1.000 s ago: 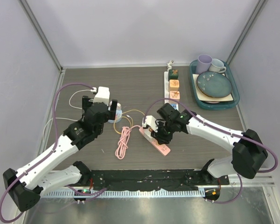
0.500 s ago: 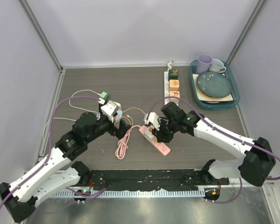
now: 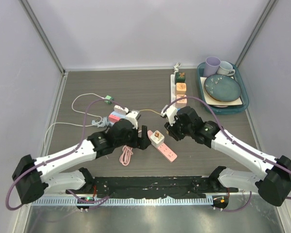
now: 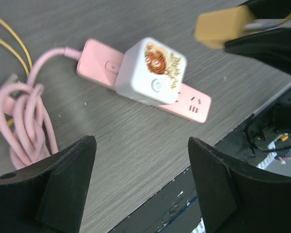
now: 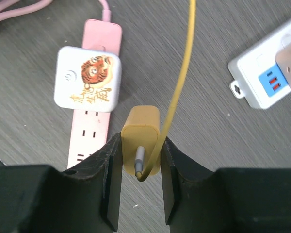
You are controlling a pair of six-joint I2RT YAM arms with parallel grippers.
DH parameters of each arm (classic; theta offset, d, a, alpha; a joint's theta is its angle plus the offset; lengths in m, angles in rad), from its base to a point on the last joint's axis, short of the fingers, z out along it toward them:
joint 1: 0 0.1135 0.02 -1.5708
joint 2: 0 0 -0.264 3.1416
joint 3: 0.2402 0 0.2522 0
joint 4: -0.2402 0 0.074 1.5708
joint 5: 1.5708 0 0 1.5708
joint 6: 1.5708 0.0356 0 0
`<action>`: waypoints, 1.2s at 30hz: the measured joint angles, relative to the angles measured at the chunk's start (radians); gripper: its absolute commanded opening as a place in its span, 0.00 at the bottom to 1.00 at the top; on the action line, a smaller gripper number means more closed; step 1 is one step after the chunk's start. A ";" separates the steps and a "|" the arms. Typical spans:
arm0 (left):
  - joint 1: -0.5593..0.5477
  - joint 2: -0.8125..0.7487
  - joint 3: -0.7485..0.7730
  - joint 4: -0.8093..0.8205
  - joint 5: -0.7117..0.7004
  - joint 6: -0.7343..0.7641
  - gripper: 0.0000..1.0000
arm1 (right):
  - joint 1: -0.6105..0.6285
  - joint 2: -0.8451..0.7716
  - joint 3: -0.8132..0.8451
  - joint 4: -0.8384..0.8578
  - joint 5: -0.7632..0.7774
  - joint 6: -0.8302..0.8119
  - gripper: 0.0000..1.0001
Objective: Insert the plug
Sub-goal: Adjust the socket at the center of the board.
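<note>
A yellow plug (image 5: 141,130) with a yellow cable (image 3: 148,113) hangs above the table, and my right gripper (image 5: 140,145) is shut on its two sides. It hovers just right of the pink power strip (image 5: 89,138), apart from it. A white cube adapter (image 4: 153,73) with an orange picture sits plugged into that strip (image 4: 191,103). My left gripper (image 4: 143,170) is open and empty, low over the table just left of the strip. Seen from above, the left gripper (image 3: 141,138) is left of the strip (image 3: 166,151) and the right gripper (image 3: 169,124) is behind it.
The strip's pink cable (image 3: 127,151) lies coiled at its left. A white power strip (image 3: 179,90) with small adapters lies at the back, beside a teal tray (image 3: 202,97) of dishes. Small chargers and white cables (image 3: 111,116) lie at the left. A black rail (image 3: 150,184) runs along the near edge.
My left arm has swung right from the chargers to the pink strip, jaws narrowing slightly. My right gripper has drawn back from the strip, still holding the yellow plug, uncovering the white adapter.
</note>
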 measured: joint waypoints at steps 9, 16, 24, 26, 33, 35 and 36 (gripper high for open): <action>-0.037 0.306 0.084 -0.109 -0.157 -0.187 0.72 | -0.001 -0.044 -0.078 0.076 0.114 0.121 0.01; -0.062 0.324 0.219 -0.369 -0.361 -0.238 0.76 | -0.001 -0.102 -0.123 0.114 0.118 0.148 0.01; -0.141 0.253 0.246 -0.581 -0.418 -0.310 0.76 | -0.001 -0.101 -0.124 0.151 0.117 0.157 0.01; -0.142 0.242 0.209 -0.597 -0.415 -0.330 0.77 | -0.001 -0.101 -0.125 0.155 0.116 0.157 0.01; -0.139 0.311 0.156 -0.629 -0.418 -0.347 0.57 | -0.001 -0.101 -0.134 0.162 0.109 0.157 0.01; -0.131 0.356 0.156 -0.618 -0.418 -0.335 0.37 | -0.001 -0.102 -0.135 0.163 0.108 0.157 0.01; -0.125 0.382 0.156 -0.609 -0.417 -0.328 0.29 | -0.001 -0.102 -0.135 0.164 0.107 0.157 0.01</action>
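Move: Lying about 9 cm to the left of the left hand, 2 cm back and some 13 cm below is the pink cable bundle. The white cube stands roughly 6 cm to this hand's right and 4 cm ahead, 10 cm down, on the pink strip, whose middle is about 8 cm right and 3 cm ahead, 13 cm down. From the right hand the bundle lies about 20 cm left, 5 cm back and 12 cm below. Dipping, lifting a few centimetres, then sinking again, the left hand ends about 10 cm lower and 9 cm farther left, leaving the white cube and coming over the near end of the pink cable bundle. Its wrist rolls through some 50 degrees so the fingers point steeply down, and they draw partly closed late on. The right hand keeps its grip on the yellow plug, turning slightly clockwise. ##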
